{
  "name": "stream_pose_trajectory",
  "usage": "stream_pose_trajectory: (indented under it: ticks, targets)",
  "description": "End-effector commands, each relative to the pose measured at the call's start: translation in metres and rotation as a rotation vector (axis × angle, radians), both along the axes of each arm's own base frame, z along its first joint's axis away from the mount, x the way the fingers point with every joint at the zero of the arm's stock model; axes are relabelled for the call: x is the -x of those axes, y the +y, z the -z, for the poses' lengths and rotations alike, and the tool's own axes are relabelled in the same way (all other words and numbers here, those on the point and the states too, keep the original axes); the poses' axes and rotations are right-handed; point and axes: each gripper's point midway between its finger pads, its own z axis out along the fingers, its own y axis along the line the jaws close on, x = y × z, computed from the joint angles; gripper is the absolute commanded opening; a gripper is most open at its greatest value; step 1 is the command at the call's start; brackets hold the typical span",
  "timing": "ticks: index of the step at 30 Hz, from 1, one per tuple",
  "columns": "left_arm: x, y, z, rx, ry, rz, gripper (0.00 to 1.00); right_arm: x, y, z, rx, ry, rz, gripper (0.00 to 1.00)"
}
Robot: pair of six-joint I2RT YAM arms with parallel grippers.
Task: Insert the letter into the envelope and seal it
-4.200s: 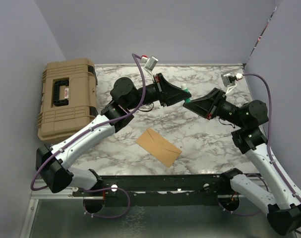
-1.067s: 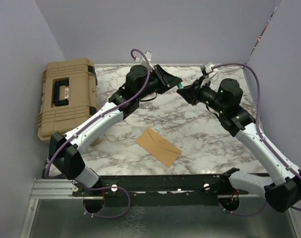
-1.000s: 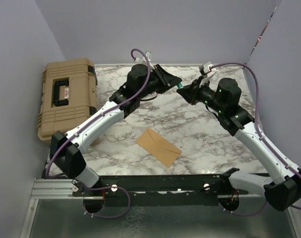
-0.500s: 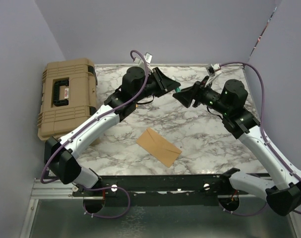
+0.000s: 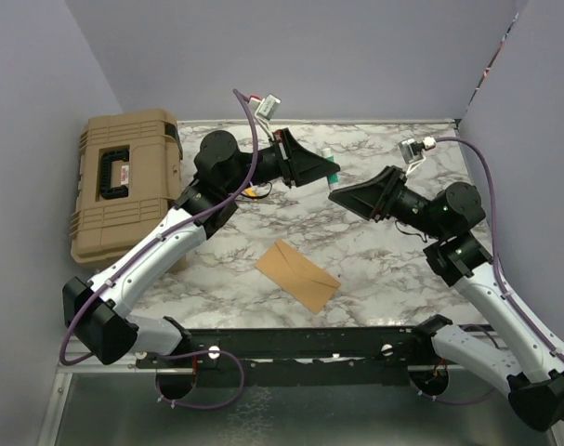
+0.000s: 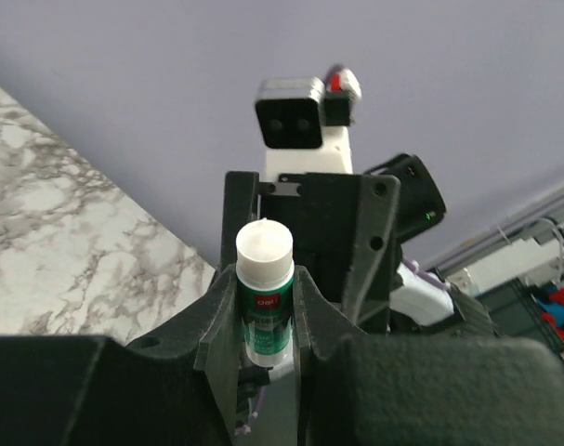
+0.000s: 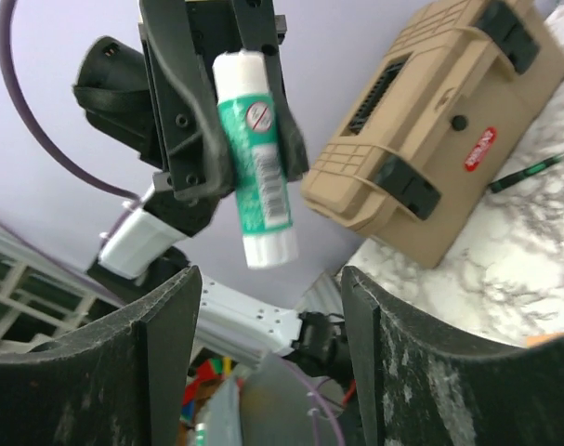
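Observation:
The tan envelope lies flat on the marble table near the front edge, below both arms. The letter does not show as a separate sheet. My left gripper is raised over the back of the table and shut on a green-and-white glue stick, held between its fingers. The right wrist view shows the same stick hanging in those fingers. My right gripper faces it from a short distance, open, with nothing between its fingers.
A tan tool case sits at the table's left edge and also fills the right wrist view's upper right corner. A thin green-handled tool lies on the marble beside it. Purple walls enclose the back and sides.
My right gripper has opened and come clear of the glue stick. The left arm swung slightly left, still holding the stick. The envelope has not moved.

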Motion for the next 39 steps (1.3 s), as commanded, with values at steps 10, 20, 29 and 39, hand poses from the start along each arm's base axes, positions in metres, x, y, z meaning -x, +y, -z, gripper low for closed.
stream_pose_trajectory:
  ticks: [10,20,29,39]
  targets:
    - [0.047,0.008,-0.031,0.098,-0.144,0.189,0.00,0.029,0.011,-0.041,-0.162,-0.079,-0.218,0.32]
    - [0.042,0.010,-0.048,0.136,-0.156,0.151,0.00,0.026,0.017,-0.035,-0.123,-0.097,-0.246,0.31]
    - [0.022,0.010,-0.058,0.167,-0.125,0.051,0.00,-0.003,0.023,-0.019,0.013,-0.128,-0.151,0.01]
    - [-0.052,0.018,-0.005,0.061,0.304,-0.311,0.00,-0.070,0.019,0.015,0.303,-0.175,0.095,0.01]
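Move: Midway in the left hand's fingers sits the glue stick, its nearer, lower white end free; the right fingertips wait open around 4 cm back, 2 cm to the right and 3 cm below the left hand. From the right hand the stick's middle is about 4 cm ahead, 2 cm left and 3 cm up. On the table some 40 cm below it lie the envelope, 9 cm left and level fore-and-aft, and the yellow knife, 23 cm ahead and 25 cm left. Closing onto the glue stick's free white end, the right hand edges up, left and slightly back, while the left hand, keeping its grip on the middle, brings the stick back and up some 4 cm to meet it. Once the right fingers pinch the end, both hands swing forward together about 5 cm, the left turning counter-clockwise and tipping down, the right turning clockwise. ##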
